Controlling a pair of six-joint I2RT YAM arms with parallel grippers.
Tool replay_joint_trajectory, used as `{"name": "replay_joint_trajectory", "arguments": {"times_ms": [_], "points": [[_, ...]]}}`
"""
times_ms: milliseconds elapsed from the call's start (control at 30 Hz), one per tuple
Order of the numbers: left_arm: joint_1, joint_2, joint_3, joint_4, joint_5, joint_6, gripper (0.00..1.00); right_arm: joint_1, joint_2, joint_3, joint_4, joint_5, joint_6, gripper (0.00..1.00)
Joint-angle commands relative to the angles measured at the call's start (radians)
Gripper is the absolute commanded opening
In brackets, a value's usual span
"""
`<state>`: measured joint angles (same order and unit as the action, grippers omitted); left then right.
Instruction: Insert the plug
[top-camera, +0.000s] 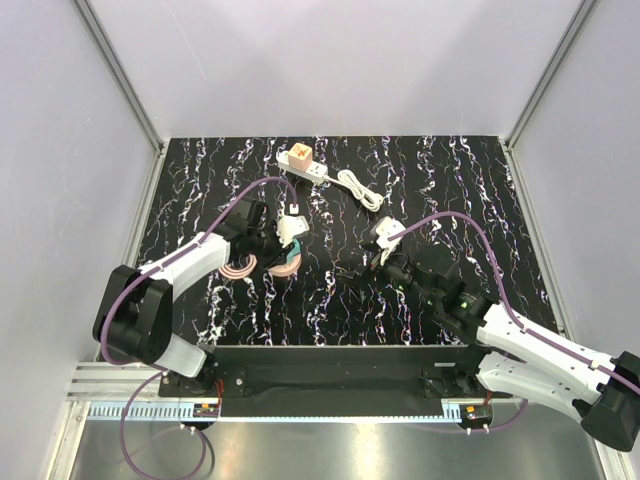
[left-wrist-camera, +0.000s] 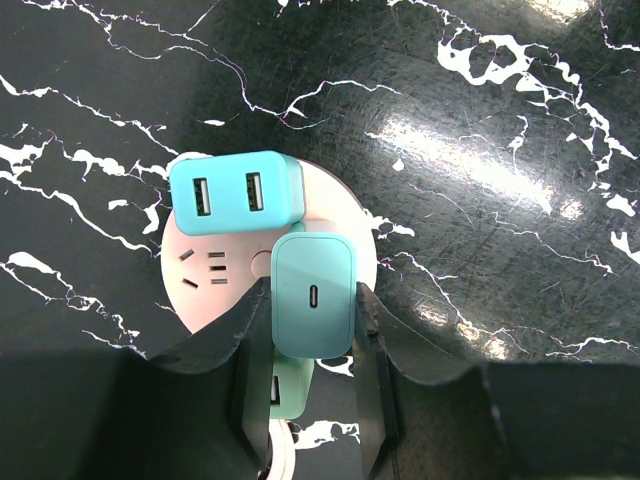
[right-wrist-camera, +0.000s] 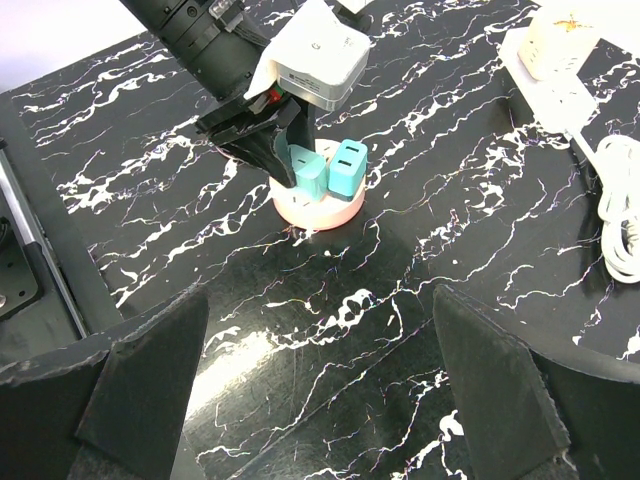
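Note:
My left gripper (left-wrist-camera: 312, 292) is shut on a teal plug (left-wrist-camera: 313, 295) with a single slot port in its top face, one finger on each side. The plug stands over the round pink socket hub (left-wrist-camera: 205, 280), and its prongs are hidden. Next to it a second teal charger (left-wrist-camera: 235, 192) with two USB ports sits on the hub. The right wrist view shows both teal blocks upright on the hub (right-wrist-camera: 320, 208), with the held plug (right-wrist-camera: 309, 175) on the left. My right gripper (right-wrist-camera: 320, 370) hangs open and empty over bare table, well short of the hub.
A white power strip (top-camera: 305, 168) carrying a cream cube adapter (top-camera: 301, 155) lies at the back, its white cable (top-camera: 362, 190) coiled to the right. A pink coil (top-camera: 238, 267) lies left of the hub. A paler green block (left-wrist-camera: 290, 385) shows below the held plug.

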<state>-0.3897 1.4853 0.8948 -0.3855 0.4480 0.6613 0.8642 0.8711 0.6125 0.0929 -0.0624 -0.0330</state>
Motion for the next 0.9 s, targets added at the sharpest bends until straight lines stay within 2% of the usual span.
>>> {"name": "replay_joint_trajectory", "arguments": {"times_ms": [0,200,300,333,400,433,867], "points": [[0.003,0.039,-0.019,-0.018,-0.026,0.008,0.00,0.006,-0.017,0.001,0.044,0.019,-0.015,1.00],[0.003,0.040,-0.008,-0.018,-0.014,-0.005,0.02,0.006,-0.017,0.000,0.041,0.022,-0.015,1.00],[0.002,0.020,0.004,-0.029,-0.022,-0.008,0.14,0.006,-0.020,-0.003,0.039,0.030,-0.016,1.00],[0.002,0.013,0.010,-0.030,-0.020,-0.008,0.26,0.007,-0.017,-0.003,0.039,0.030,-0.016,1.00],[0.002,-0.006,0.023,-0.038,-0.015,-0.012,0.35,0.004,-0.018,-0.003,0.039,0.027,-0.015,1.00],[0.002,-0.013,0.029,-0.041,-0.014,-0.017,0.43,0.006,-0.017,0.000,0.041,0.027,-0.015,1.00],[0.002,-0.030,0.130,-0.116,-0.020,-0.005,0.65,0.006,-0.026,-0.002,0.036,0.026,-0.018,1.00]]}}
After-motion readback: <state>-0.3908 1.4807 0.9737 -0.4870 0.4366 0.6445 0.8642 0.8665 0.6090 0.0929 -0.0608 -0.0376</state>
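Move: The blue plug is already between the left hand's fingers, about 1 cm below the hand point, upright on the round socket, whose middle is some 3 cm ahead and 4 cm down. The USB plug stands about 4 cm ahead and 3 cm to the right of the left hand; the green plug is roughly 2 cm ahead and 4 cm to its left. For the idle right hand, the blue plug lies about 15 cm left, 8 cm ahead and 16 cm below. Staying put at first, the left hand keeps its pinch on the blue plug and seems to bear down on it in the round socket. The fingers then open from about a third to nearly two thirds, easing back a touch before the hand rises about 2 cm up the plug's sides, its tilt almost unchanged. ##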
